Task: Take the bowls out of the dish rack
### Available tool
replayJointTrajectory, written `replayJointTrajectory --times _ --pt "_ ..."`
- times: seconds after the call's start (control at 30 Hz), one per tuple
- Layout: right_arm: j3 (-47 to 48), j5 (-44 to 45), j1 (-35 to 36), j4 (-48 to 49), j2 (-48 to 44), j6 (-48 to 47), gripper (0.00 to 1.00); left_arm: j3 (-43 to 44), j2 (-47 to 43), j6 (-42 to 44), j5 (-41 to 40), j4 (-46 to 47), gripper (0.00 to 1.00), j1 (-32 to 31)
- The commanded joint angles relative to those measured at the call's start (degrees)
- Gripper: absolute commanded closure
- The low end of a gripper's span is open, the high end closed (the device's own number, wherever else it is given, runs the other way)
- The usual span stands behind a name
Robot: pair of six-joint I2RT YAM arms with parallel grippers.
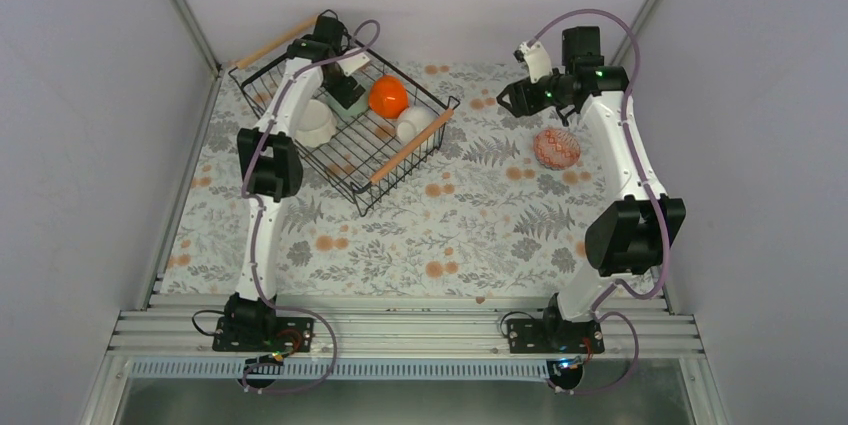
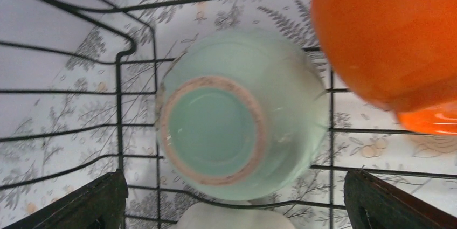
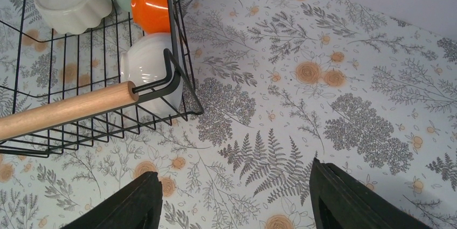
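Note:
The black wire dish rack sits at the back left with wooden rod handles. Inside it are an orange bowl, a plain white bowl and a scallop-edged white bowl. My left gripper reaches down into the rack. It stands open just above an upside-down pale green bowl, one finger to each side, not touching it. A reddish patterned bowl rests on the tablecloth at the right. My right gripper hangs open over bare cloth, holding nothing.
In the right wrist view the rack's near handle and corner wire lie left of my right gripper, with the white bowl behind them. The orange bowl crowds the green one's right side. Grey walls enclose the table.

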Motion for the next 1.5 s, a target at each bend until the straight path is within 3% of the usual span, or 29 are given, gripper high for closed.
replayJointTrajectory --times 0.0,0.33,0.6,1.17,1.27,1.47 --pt "0.04 -1.32 0.88 1.99 -1.26 1.67 0.33 2.33 1.07 2.89 5.52 -0.86 0.0 -0.77" --pt "-0.47 -1.15 1.33 2.87 -0.92 2.48 0.33 3.46 5.81 3.68 4.12 -0.98 0.0 -0.62" --pt "-0.86 -0.97 1.35 3.18 -0.38 2.59 0.32 3.55 3.73 2.99 5.15 2.66 0.0 0.14" --pt "4.11 -1.27 1.94 0.3 2.17 2.15 0.31 1.31 5.35 10.03 8.96 -16.45 0.0 -1.57" --pt "3.93 -1.5 2.06 0.43 2.18 2.15 0.31 -2.75 1.65 10.9 9.16 -16.46 0.01 -2.55" --pt "3.04 -1.33 2.19 1.2 2.38 2.33 0.31 3.54 -0.87 9.06 4.91 -12.42 0.0 -2.96"
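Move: The orange bowl, the apparent aim, lies about 9 cm to the left hand's right, 4 cm ahead and 6 cm below its finger pads. The green bowl is straight ahead some 4 cm, equally low; the scalloped white bowl is roughly 8 cm left and 4 cm back, the other white bowl 16 cm right and 4 cm back, both slightly lower still. From the right hand, the orange bowl is some 27 cm left, 19 cm ahead and 20 cm down. Rightward and down first, the empty left hand shifts about 2.5 cm each way from over the green bowl, then hovers. From there it draws back some 5 cm, drifting slightly farther right and rising a little near the end, turning about 15 degrees clockwise and tipping its fingers steeper, so the orange bowl comes to lie ahead between the wide-open fingers. The left finger passes close to the green bowl's foot; contact can't be made out. ##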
